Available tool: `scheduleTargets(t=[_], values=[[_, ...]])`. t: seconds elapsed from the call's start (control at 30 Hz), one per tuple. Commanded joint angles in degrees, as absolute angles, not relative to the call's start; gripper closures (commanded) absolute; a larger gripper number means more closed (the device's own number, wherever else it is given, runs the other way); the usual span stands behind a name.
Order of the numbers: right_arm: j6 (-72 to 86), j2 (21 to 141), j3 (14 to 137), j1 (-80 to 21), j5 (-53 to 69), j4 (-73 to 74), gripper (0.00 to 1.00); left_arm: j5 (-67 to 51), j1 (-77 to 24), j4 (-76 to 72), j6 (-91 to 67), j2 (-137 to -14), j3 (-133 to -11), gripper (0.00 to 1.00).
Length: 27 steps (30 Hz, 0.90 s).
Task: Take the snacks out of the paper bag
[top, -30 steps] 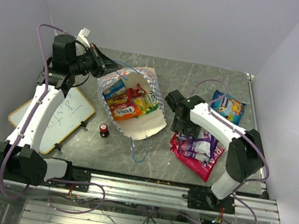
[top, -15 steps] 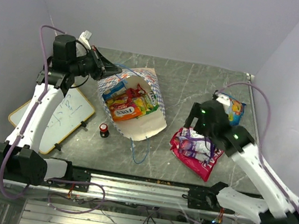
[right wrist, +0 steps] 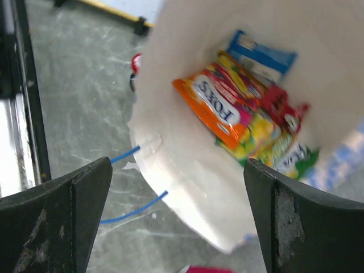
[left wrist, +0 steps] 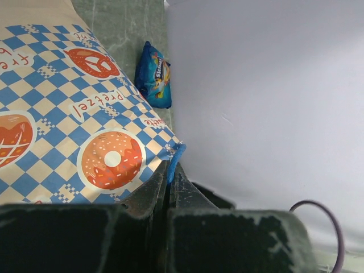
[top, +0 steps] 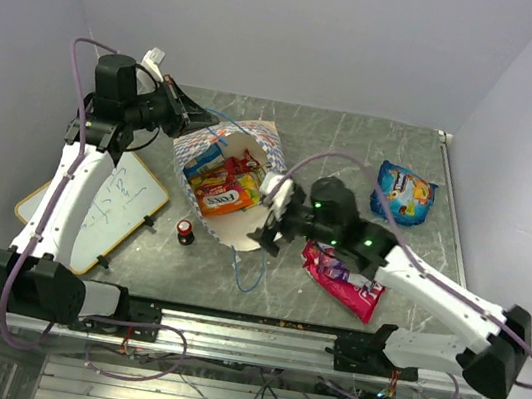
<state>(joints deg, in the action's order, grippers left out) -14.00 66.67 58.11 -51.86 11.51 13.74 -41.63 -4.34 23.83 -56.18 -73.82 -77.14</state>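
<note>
The paper bag [top: 260, 227] lies on its side with its mouth open toward me. Its checkered outside [left wrist: 68, 114] fills the left part of the left wrist view. My left gripper [top: 194, 117] is shut on the bag's blue cord handle [left wrist: 174, 161] at the far rim. My right gripper [top: 273, 217] hangs open just over the near rim, its jaws wide apart with nothing between them [right wrist: 177, 170]. Inside the bag lie an orange packet [right wrist: 219, 111], a blue-white one [right wrist: 261, 54], a red one [right wrist: 284, 108] and a green one [right wrist: 287, 153]. On the table are a blue packet [top: 404, 193] and a pink packet [top: 344, 283].
A wood-framed whiteboard [top: 103, 204] lies left of the bag. A small red-capped bottle [top: 184, 231] stands between them. The bag's near blue handle loop [top: 252, 276] trails toward the metal rail [top: 255, 334] at the table's front edge. Walls close in the table on three sides.
My right arm has swung left from the pink packet to the bag's mouth, and its jaws have opened wider. The left gripper has kept its hold on the handle.
</note>
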Motion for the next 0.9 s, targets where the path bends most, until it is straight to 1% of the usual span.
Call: scheduleTargets(t=[0.0, 0.13, 0.23, 0.37, 0.43, 0.5, 0.57, 0.73, 0.87], values=[[-35.4, 72.7, 59.1, -56.0, 18.5, 6.6, 0.00, -43.2, -4.6, 23.7, -58.0, -72.9, -77.7, 0.93], [-43.4, 77.2, 54.1, -58.1, 12.4, -1.0, 0.00, -42.5, -4.6, 25.7, -57.3, -72.7, -77.8, 0.93], [-51.6, 81.5, 53.0, -58.0, 10.4, -2.5, 0.00, -42.7, -4.6, 29.4, -54.7, -73.9, -79.5, 0.93], [-59.7, 87.1, 51.3, -58.0, 8.3, -8.6, 0.05, -43.7, -4.6, 31.3, -52.9, -75.7, -81.2, 0.93], [-60.3, 89.8, 51.2, -57.8, 7.1, -12.6, 0.09, -44.0, -4.7, 32.9, -51.8, -76.6, -82.4, 0.93], [-59.9, 92.5, 52.6, -57.6, 7.1, -15.2, 0.17, -44.3, -4.7, 35.9, -49.8, -77.7, -84.0, 0.93], [-59.6, 95.1, 53.6, -57.5, 7.8, -17.3, 0.23, -44.5, -4.7, 37.8, -48.6, -78.2, -85.2, 0.93], [-61.6, 101.9, 56.2, -57.5, 7.7, -20.7, 0.26, -45.5, -4.7, 38.3, -48.4, -78.4, -85.4, 0.93], [-60.5, 107.1, 60.3, -57.5, 2.8, -23.7, 0.28, -46.5, -4.7, 35.3, -50.7, -78.1, -84.4, 0.93]])
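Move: The orange packet in the paper bag lies about 8 cm ahead of my empty right hand, 12 cm to its left and some 19 cm below. The blue packet is roughly 6 cm beyond it and 4 cm farther left; the green packet lies about 8 cm to its right and 2 cm farther out. From my right hand, the red-capped jar is 17 cm left, 2 cm back and 22 cm down. From my left hand the orange packet is about 4 cm back, 3 cm right, 30 cm below. I dive my right hand into the bag's mouth towards the orange packet: leftward and down first, then steeply down and forward, drifting left again at the end, some 16 cm down and 10 cm left overall. On the way I roll it nearly 50 degrees counter-clockwise, seen from behind the hand, and narrow the wide-open fingers by about a quarter. My left hand keeps its pinch on the blue handle, sinking slightly. ##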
